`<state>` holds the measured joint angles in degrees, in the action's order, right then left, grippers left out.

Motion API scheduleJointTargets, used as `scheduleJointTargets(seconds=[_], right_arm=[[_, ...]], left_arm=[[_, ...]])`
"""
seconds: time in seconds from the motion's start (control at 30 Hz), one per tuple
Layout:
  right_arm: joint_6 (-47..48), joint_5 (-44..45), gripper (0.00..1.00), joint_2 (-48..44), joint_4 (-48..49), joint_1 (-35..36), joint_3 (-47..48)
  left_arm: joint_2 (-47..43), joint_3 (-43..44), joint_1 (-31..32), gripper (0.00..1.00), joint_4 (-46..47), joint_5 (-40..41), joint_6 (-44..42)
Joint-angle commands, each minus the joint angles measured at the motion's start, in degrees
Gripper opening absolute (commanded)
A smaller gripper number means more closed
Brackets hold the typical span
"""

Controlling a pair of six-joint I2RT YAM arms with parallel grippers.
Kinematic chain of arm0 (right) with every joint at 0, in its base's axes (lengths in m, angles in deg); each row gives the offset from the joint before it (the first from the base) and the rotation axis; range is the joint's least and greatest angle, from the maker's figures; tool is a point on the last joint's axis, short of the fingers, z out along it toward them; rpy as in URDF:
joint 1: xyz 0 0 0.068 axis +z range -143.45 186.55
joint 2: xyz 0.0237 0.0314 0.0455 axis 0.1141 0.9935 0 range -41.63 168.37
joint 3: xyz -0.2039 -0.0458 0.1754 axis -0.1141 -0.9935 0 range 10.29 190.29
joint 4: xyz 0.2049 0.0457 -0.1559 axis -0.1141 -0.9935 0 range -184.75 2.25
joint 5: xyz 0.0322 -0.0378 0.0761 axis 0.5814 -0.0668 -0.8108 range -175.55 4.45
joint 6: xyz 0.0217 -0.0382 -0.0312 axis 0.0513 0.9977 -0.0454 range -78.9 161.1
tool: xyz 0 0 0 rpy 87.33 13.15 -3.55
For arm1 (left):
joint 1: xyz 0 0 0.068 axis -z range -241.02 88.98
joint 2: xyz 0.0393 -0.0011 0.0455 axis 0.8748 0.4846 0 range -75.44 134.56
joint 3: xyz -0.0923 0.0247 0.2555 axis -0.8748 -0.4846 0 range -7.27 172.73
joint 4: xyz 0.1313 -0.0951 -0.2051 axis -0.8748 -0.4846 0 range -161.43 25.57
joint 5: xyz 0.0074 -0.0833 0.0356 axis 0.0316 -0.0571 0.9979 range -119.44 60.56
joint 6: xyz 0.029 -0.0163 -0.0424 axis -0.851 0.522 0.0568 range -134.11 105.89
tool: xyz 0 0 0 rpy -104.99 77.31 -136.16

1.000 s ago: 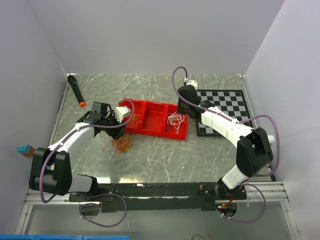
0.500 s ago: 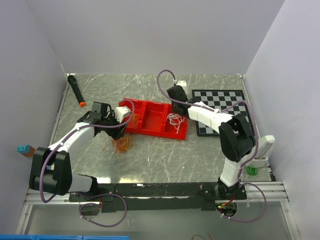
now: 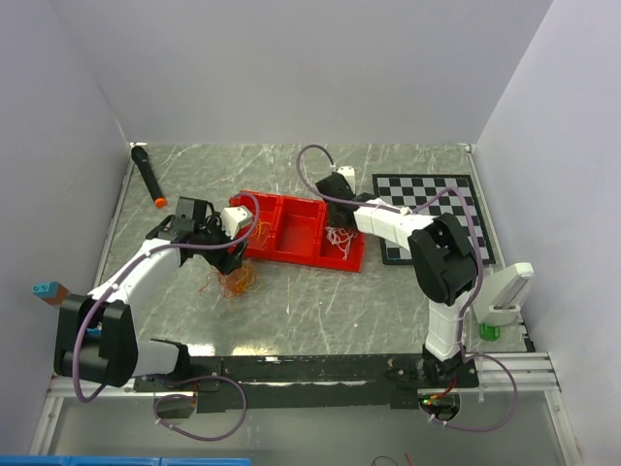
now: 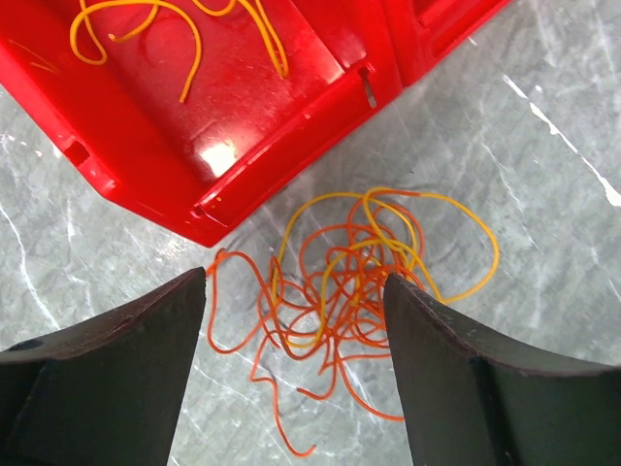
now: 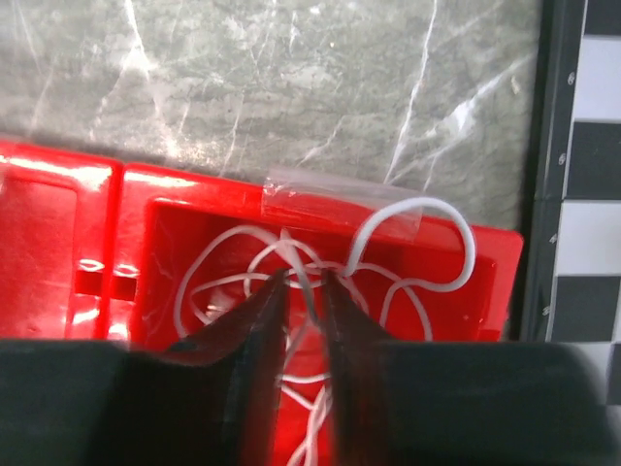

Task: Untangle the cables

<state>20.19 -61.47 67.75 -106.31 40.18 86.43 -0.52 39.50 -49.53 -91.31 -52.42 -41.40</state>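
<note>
A tangle of orange and yellow cables (image 4: 349,282) (image 3: 233,282) lies on the marble table just beside the red tray (image 4: 243,116) (image 3: 301,231). My left gripper (image 4: 296,282) (image 3: 223,255) hovers over the tangle, open, its fingers straddling it with nothing held. Loose yellow cables (image 4: 197,44) lie in the tray's left compartment. White cables (image 5: 417,204) (image 3: 340,236) are piled in the right compartment. My right gripper (image 5: 304,280) (image 3: 338,218) reaches into that compartment, open by a narrow gap, with one white strand running between its fingers.
A black marker with an orange tip (image 3: 147,175) lies at the far left. A checkerboard mat (image 3: 432,209) sits right of the tray. A teal and brown block (image 3: 47,289) is at the left wall; a white stand (image 3: 509,291) and a green piece (image 3: 490,330) are at the right edge.
The right arm lowered its gripper into the white cables, and its jaws parted slightly from shut. The left jaws widened above the tangle.
</note>
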Motion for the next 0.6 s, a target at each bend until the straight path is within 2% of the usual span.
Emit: scheduleJointTargets(seconds=[0.0,0.07,0.13,0.3,0.43,0.53,0.57], right_arm=[[0.43,-0.69,0.5,-4.51,-0.33,0.56,2.44],[0.52,-1.4,0.59,-8.03,0.81,0.82,0.86],[0.43,-2.54,0.63,-11.28,1.43,1.26,-0.37],[-0.19,-3.6,0.66,-19.54,3.0,4.16,-4.23],[-1.42,-3.86,0.66,-27.71,5.99,8.63,-11.69],[-2.56,-5.17,0.66,-33.16,9.33,13.38,-18.55],[-2.82,-5.7,0.66,-34.31,10.82,14.96,-20.66]], left_arm=[[-1.62,2.02,-0.06,0.78,-1.6,-2.42,-1.01],[-1.0,1.75,0.03,0.74,-1.6,-2.24,-1.1],[-0.56,1.49,-0.06,0.71,-1.69,-2.42,-1.36],[0.14,0.61,-0.06,0.67,-0.9,-2.95,-1.28],[1.55,-0.01,-0.06,0.63,0.24,-4.52,-0.93],[3.48,0.17,-0.06,0.56,0.42,-6.1,-0.75],[3.92,0.34,-0.06,0.5,0.24,-6.63,-0.75]])
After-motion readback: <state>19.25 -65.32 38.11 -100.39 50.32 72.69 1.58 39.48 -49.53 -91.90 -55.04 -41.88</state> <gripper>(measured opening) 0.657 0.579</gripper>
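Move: My right fingers are inside the red box's right compartment, whose middle is about 3 cm back, 1 cm right and 2 cm below. The white cable's heap lies 2 cm back, straight below by 2 cm. From there the yellow cable in the left compartment is some 17 cm left and 1 cm back. My left hand hangs about 5 cm above the orange-yellow tangle, which sits 2 cm back and 1 cm right; that yellow cable is about 8 cm ahead, 7 cm right and 3 cm below. I finish opening my right fingers, let the white cable go in its compartment and lift that hand quickly, about 14 cm up. As it climbs I sweep it some 8 cm back and 5 cm left, tipping the fingers outward and rolling the wrist. My left hand eases slightly back, then sinks about 1 cm towards the tangle, partly narrowing its fingers. ##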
